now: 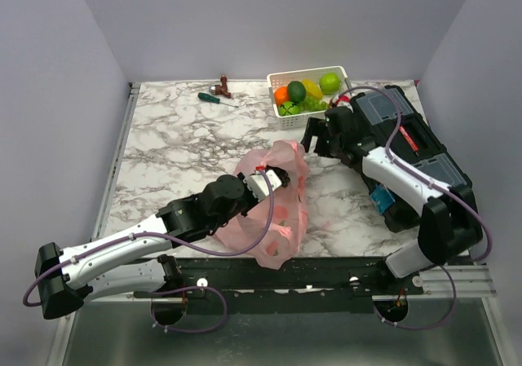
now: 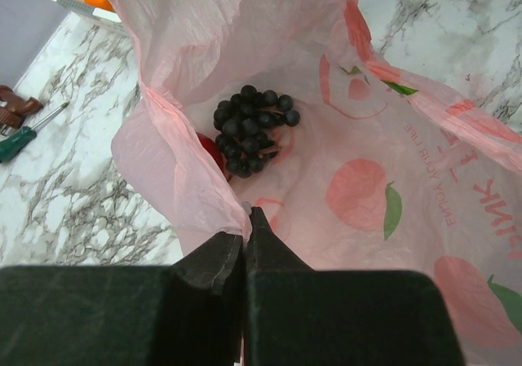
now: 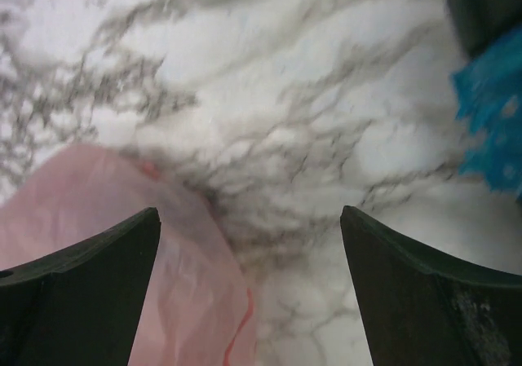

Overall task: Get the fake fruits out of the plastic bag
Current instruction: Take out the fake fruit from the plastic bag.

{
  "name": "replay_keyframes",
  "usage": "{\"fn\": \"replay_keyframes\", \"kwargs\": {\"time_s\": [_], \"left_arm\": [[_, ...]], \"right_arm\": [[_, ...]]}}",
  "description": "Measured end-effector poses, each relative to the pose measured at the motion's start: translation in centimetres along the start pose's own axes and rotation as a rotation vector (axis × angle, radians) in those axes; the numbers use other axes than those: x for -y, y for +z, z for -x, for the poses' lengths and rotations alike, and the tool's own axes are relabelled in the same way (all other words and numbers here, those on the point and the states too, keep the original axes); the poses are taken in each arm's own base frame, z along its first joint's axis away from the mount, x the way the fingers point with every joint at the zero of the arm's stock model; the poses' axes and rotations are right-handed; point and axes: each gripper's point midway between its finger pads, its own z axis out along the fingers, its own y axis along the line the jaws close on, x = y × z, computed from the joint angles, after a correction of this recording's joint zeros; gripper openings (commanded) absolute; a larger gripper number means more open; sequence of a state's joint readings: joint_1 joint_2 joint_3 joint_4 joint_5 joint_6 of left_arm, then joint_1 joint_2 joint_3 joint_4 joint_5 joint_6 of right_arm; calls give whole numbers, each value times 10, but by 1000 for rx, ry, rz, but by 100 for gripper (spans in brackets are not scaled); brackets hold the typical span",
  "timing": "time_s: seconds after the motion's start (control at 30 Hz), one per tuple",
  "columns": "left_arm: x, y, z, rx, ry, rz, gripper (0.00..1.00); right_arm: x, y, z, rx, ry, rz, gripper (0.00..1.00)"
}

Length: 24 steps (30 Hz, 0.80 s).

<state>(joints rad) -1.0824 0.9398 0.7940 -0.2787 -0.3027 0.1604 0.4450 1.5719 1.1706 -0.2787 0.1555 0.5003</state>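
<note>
The pink plastic bag [image 1: 277, 211] lies crumpled in the middle of the table. My left gripper [image 1: 269, 176] is shut on its upper rim and holds the mouth apart. The left wrist view looks into the bag [image 2: 383, 162], where a dark grape bunch [image 2: 251, 130] and part of a red apple [image 2: 210, 151] rest; the left gripper [image 2: 247, 219] pinches the thin film. My right gripper [image 1: 316, 142] hangs open and empty between bag and basket. Its wrist view shows the right gripper [image 3: 250, 227] over bare marble beside the bag's edge [image 3: 98, 252].
A white perforated basket [image 1: 298, 122] at the back holds an orange [image 1: 281, 94], a green apple [image 1: 296, 90], a lemon [image 1: 312, 88] and more green fruit. A green-handled screwdriver [image 1: 216, 99] lies left of it. A black case [image 1: 420, 150] sits under the right arm.
</note>
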Motion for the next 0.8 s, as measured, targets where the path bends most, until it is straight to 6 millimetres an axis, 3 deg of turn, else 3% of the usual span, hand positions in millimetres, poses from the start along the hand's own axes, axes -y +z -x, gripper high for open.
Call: {"fn": "replay_keyframes", "kwargs": {"time_s": [0.17,0.3,0.53,0.8], "left_arm": [[1,0,1,2,1,-4,0],[2,0,1,3,2,-5,0],[4,5,0,-16,8,-10,0],[4,5,0,-14,8,-9,0]], "right_arm": [[-21,-55,-58,-71,6,116,91],[-22,-100,-83,-79,80,211,87],[-15,-134,-134,-190,150,239,81],[-41,-172,-142,-202,104,396,65]]}}
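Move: The black grapes lie in the bag, about 8 cm back, 8 cm to the left and 12 cm below the empty right hand. The red fruit is tucked roughly 3 cm to their left and 1 cm farther out. The fruit basket's middle is some 24 cm ahead of the right hand, about level sideways and 12 cm lower. From the left hand the grapes are around 10 cm ahead, 7 cm right and 17 cm below. The left hand keeps the bag's rim pinched between shut fingers and all but stays in place, while the right hand sweeps back about 22 cm at nearly constant height, away from the basket and alongside the bag to its right edge, drifting some 4 cm left. On the way its left side rolls up about 20 degrees and it turns roughly 15 degrees counter-clockwise towards the bag, fingers narrowing by about a quarter but still well apart. ##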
